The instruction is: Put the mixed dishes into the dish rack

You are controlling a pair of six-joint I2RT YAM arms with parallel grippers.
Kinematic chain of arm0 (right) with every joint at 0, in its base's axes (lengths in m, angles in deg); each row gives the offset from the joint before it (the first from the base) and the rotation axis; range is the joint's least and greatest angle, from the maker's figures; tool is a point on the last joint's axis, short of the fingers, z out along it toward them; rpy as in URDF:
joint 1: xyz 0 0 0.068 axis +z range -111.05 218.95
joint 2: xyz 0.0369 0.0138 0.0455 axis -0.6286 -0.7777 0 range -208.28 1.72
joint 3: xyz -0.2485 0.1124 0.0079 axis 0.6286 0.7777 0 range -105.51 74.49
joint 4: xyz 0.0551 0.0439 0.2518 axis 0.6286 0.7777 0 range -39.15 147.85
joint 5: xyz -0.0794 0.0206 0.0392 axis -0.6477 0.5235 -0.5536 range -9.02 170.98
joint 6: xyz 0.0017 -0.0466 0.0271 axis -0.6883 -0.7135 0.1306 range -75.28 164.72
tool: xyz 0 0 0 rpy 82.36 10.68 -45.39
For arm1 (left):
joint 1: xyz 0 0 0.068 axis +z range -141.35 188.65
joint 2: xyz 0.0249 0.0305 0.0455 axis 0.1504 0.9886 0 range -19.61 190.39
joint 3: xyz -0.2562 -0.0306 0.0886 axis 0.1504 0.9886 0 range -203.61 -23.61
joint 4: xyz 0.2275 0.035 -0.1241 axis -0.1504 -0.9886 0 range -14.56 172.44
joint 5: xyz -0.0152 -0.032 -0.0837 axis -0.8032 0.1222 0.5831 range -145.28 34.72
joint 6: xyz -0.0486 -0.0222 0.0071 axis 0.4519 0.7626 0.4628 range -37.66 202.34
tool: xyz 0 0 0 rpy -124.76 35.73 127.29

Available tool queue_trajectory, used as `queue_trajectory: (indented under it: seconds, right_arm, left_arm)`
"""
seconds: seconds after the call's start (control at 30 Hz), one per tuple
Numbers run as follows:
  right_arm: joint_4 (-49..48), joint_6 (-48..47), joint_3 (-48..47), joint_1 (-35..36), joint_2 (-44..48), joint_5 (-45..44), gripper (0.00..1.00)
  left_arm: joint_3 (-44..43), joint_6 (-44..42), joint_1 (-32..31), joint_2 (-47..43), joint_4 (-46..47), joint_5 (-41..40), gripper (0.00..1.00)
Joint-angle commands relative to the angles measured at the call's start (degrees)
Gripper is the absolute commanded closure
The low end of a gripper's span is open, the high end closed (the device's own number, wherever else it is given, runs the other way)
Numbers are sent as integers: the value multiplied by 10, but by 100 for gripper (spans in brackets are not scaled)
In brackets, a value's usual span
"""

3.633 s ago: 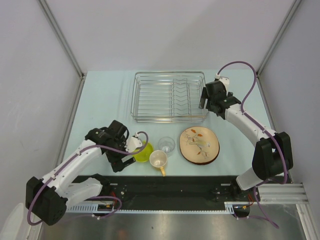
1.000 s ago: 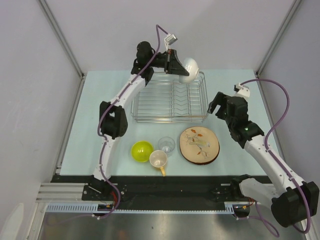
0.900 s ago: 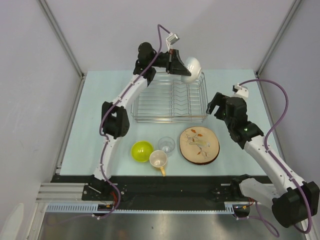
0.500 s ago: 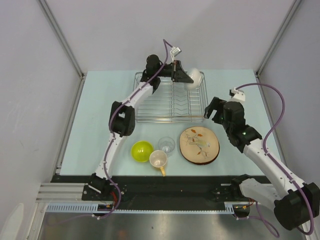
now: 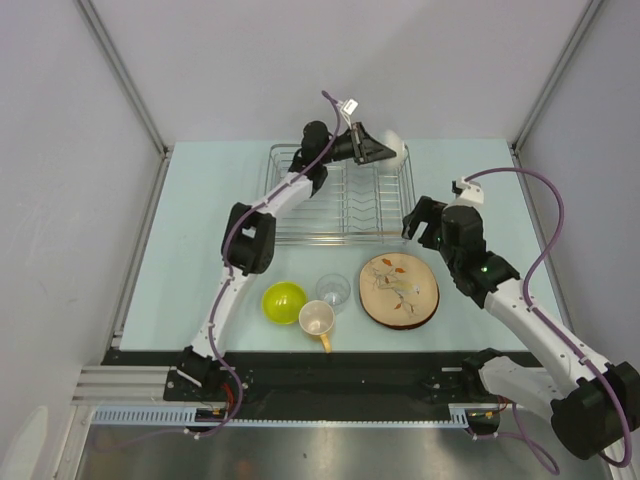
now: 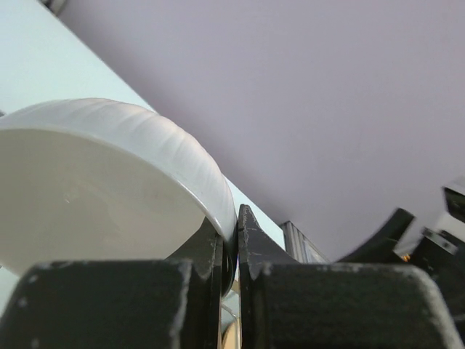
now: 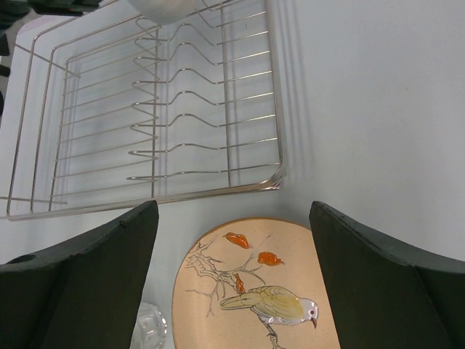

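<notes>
My left gripper (image 5: 377,150) is shut on the rim of the white bowl (image 5: 393,146), holding it over the far right corner of the chrome dish rack (image 5: 340,238). In the left wrist view the jaws (image 6: 236,218) pinch the bowl (image 6: 94,189) by its edge. My right gripper (image 5: 419,224) hangs open above the table just behind the wooden plate with a bird and leaves (image 5: 399,290). Its wrist view shows that plate (image 7: 254,291) between the wide fingers (image 7: 233,211) and the rack (image 7: 218,190) beyond, with no dishes in the part seen.
A lime-green bowl (image 5: 283,301), a yellow-orange mug (image 5: 317,320) and a small clear glass (image 5: 334,290) stand together near the front, left of the plate. The glass (image 7: 152,327) also shows at the bottom of the right wrist view. Grey walls enclose the table.
The left arm has reached further and lowered the white bowl toward the rack's far right corner. The right gripper has drifted left and nearer, toward the wooden plate.
</notes>
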Motion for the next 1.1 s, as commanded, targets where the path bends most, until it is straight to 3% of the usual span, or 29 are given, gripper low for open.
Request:
queue_trajectory:
  seconds: [0.0, 0.3, 0.5, 0.57, 0.63, 0.7, 0.77, 0.87, 1.07]
  right_arm:
    - [-34, 13, 1, 6, 5, -1, 10]
    - [-35, 12, 0, 9, 28, -2, 10]
    - [-37, 10, 0, 8, 46, -2, 10]
    - [-40, 8, 0, 8, 47, -1, 10]
    - [-39, 9, 0, 6, 50, 0, 9]
    - [-38, 9, 0, 2, 52, 5, 9]
    - [-38, 10, 0, 2, 52, 5, 10]
    - [-34, 11, 0, 1, 53, 6, 9]
    - [-30, 11, 0, -5, 54, 8, 9]
  left_arm:
    - [27, -58, -18, -45, -11, -86, 100]
    - [66, -73, -25, -50, -19, -100, 100]
    - [58, -130, -27, -46, -85, -117, 98]
    - [59, -154, -27, -46, -108, -118, 83]
    - [61, -170, -28, -47, -122, -118, 75]
    - [61, -178, -27, -46, -121, -116, 55]
    - [55, -186, -27, -43, -124, -110, 50]
    - [36, -193, -27, -37, -136, -100, 32]
    - [51, -234, -26, -91, -153, -70, 28]
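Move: The left hand, fingers pointing right, still holds the white bowl by its rim over the dish rack; the bowl's slot in the rack's far right part lies about 2 cm ahead, 3 cm right and 12 cm below. The bird plate is some 27 cm back, 3 cm right and 19 cm below, the clear glass 27 cm back and 13 cm left. From the right hand that slot is roughly 16 cm ahead, 4 cm left, 9 cm lower. The left hand lowers the bowl about 10 cm into the rack and opens, releasing it; the right rises slightly. ##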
